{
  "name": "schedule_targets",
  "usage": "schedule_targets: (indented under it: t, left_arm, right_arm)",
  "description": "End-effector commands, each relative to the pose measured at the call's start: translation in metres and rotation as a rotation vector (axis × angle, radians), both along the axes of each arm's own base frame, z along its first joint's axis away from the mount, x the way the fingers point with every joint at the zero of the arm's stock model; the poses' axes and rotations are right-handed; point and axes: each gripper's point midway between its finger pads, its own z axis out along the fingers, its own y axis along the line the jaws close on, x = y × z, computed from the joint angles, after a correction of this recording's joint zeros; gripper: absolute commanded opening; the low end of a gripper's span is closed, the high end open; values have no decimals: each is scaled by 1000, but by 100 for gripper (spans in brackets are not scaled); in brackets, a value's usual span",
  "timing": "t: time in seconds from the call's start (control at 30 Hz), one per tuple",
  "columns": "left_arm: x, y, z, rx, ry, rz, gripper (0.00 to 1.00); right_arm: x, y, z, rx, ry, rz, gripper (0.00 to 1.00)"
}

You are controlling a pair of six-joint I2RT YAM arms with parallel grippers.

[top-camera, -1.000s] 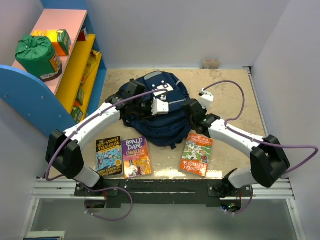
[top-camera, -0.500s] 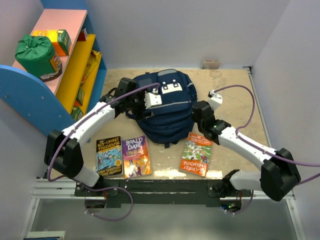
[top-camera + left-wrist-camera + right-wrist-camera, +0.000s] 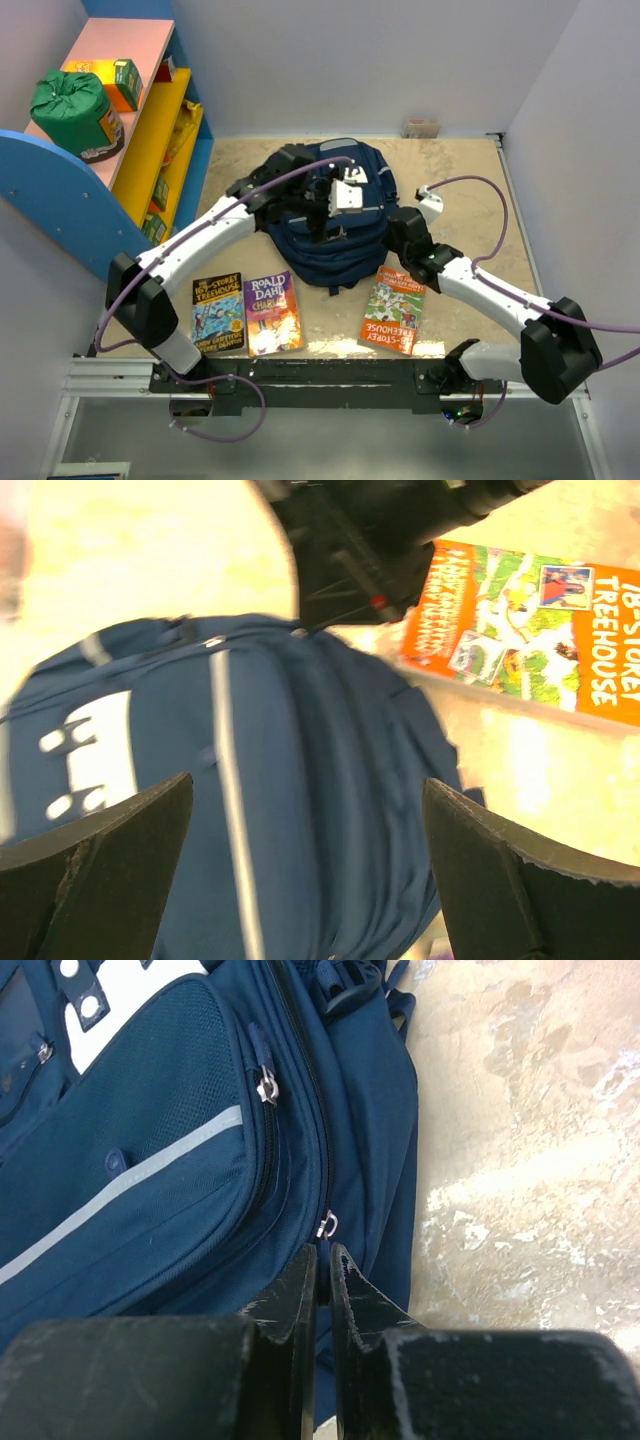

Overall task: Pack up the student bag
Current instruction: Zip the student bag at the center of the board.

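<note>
The navy student bag (image 3: 335, 245) lies front up in the middle of the table, with a grey stripe (image 3: 130, 1185) and white patches on its pocket. My left gripper (image 3: 308, 782) hangs open above the bag's front (image 3: 300, 810), wide apart and holding nothing; from above the left gripper (image 3: 328, 215) is over the bag's middle. My right gripper (image 3: 323, 1250) is at the bag's right side, shut on the blue tab of a zipper pull (image 3: 327, 1224). From above the right gripper (image 3: 390, 224) touches the bag's right edge.
Three books lie along the near edge: a Treehouse book (image 3: 217, 312), a Roald Dahl book (image 3: 272, 313) and an orange Treehouse book (image 3: 394, 308). A coloured shelf (image 3: 150, 120) at the left holds a green sack (image 3: 75, 108). Walls close in on both sides.
The left gripper has opened and moved right over the bag's middle. The bag has shifted slightly to the right. The right gripper has stayed shut at the bag's side.
</note>
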Motion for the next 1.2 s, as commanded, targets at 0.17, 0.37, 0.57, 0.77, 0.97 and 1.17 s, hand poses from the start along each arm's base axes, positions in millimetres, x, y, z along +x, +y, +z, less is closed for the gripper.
schedule_targets:
  t: [0.17,0.37,0.57,0.77,0.97,1.17]
  left_arm:
    - [37,-45,-60,16,18,57,100]
    - [65,-61,-73,6,27,162,100]
    - [60,-78,-55,-54,73,104,94]
    - [50,-83,-52,-51,86,47,90]
    - [44,-87,-85,57,98,34,74]
    - [57,-82,-91,76,27,93,77]
  right_arm:
    - [-8,8,27,117,-66,31,0]
    - [-11,9,25,120,-58,45,0]
    - [-14,9,20,117,-50,54,0]
    - [-14,10,18,121,-46,59,0]
    - [-15,10,17,119,-45,60,0]
    - [-15,10,18,127,-47,58,0]
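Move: About 14 cm to the right of the empty left hand, 4 cm ahead and 12 cm lower, is the zipper slider on the student bag's right side; it sits just 1 cm ahead of the right hand, which already pinches its pull. The pocket zipper's pull lies roughly 4 cm beyond that slider and 2 cm left of it. The white patch is 11 cm beyond and 9 cm left of the slider, and the orange book some 21 cm back from it. Swooping down about 10 cm and 8 cm to the right, with some forward reach, the left hand closes in on the slider; midway it lifts a few centimetres, then sinks again, its fingers narrowing to about three quarters open. The right hand keeps its pinch on the pull and eases back 1.5 cm. ##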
